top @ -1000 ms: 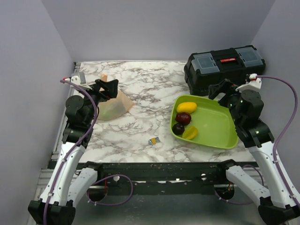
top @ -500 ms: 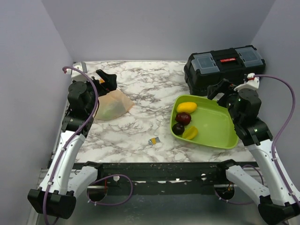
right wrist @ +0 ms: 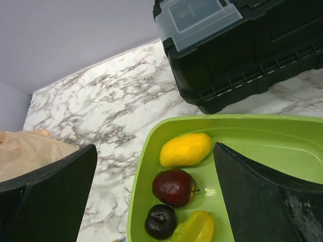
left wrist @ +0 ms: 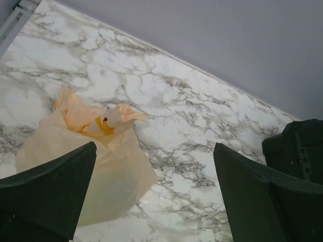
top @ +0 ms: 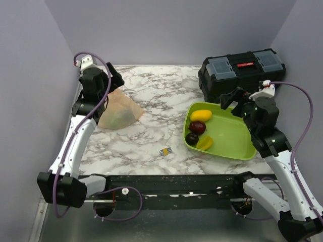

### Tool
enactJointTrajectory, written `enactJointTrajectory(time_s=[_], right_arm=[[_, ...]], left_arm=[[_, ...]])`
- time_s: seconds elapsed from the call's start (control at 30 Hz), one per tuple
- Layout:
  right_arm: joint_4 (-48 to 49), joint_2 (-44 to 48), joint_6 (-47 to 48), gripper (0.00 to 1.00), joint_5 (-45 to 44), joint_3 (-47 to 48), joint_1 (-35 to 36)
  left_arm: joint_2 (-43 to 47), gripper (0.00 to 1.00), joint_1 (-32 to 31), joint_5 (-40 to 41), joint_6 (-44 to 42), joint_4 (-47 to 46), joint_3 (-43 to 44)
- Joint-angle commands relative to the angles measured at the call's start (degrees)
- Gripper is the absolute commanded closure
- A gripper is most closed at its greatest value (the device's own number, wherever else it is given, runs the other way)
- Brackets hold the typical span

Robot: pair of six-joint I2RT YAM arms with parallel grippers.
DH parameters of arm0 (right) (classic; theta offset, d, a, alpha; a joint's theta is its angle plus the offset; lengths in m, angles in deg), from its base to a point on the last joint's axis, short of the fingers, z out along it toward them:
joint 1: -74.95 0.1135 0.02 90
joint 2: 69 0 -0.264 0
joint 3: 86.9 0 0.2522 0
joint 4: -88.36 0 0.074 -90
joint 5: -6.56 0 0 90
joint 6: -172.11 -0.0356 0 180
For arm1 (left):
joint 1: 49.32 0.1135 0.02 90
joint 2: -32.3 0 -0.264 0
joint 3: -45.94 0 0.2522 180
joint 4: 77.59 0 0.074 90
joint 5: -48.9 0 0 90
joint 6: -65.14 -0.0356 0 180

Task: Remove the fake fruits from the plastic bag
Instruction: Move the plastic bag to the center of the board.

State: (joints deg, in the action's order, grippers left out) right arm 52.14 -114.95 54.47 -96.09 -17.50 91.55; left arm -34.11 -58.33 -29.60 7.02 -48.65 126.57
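The peach-orange plastic bag (top: 120, 113) lies at the back left of the marble table, and a faint greenish shape (top: 120, 119) shows through it. My left gripper (top: 114, 79) hangs open above and behind it, touching nothing. In the left wrist view the bag (left wrist: 101, 166) lies by the left finger (left wrist: 48, 194). Several fake fruits rest in the lime-green tray (top: 232, 136): a yellow oval one (right wrist: 185, 149), a dark red apple (right wrist: 174, 187), a purple-black one (right wrist: 160, 222) and a yellow star-shaped one (right wrist: 198, 228). My right gripper (top: 229, 97) is open and empty above the tray's far edge.
A black toolbox (top: 242, 70) with clear lid compartments stands behind the tray at the back right. A tiny yellow-and-grey clip (top: 166, 151) lies near the front middle. Grey walls close in the left, back and right sides.
My left arm has risen and swung back toward the left wall, lifting its gripper off the top of the bag. The right arm has shifted only slightly.
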Motion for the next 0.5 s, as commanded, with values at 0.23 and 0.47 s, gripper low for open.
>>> enactJointTrajectory(time_s=[0.23,0.47], right_arm=[[1.6,0.6,-0.9,0.0,2.2,-1.3,0.1],[2.9,-0.6,-1.2,0.0,3.1,-1.7,0.1]], left_arm=[[-22.4,0.01,1.3,9.0,3.0,22.8,24.5],[-24.1,0.01,1.5,11.1,-3.3,16.0,19.2]])
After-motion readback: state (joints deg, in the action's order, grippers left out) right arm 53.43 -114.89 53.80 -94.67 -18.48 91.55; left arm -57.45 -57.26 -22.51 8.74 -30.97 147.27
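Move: The plastic bag lies almost straight below my left hand, some 24 cm down and a few centimetres to its left. The small brush is on the table roughly 20 cm to my left hand's right and about 21 cm back. The middle of the green tray is about 45 cm to its right and 12 cm back. From my idle right hand, the bag is about 48 cm to the left and 8 cm farther out, some 24 cm lower. I swing my left hand forward about 6 cm, high above the plastic bag, then stop reaching and sink about 6 cm towards it, easing slightly left. All the while my wrist tips the open fingers down by some 20 degrees, with a small counter-clockwise turn. They stay wide open and touch nothing yet. ##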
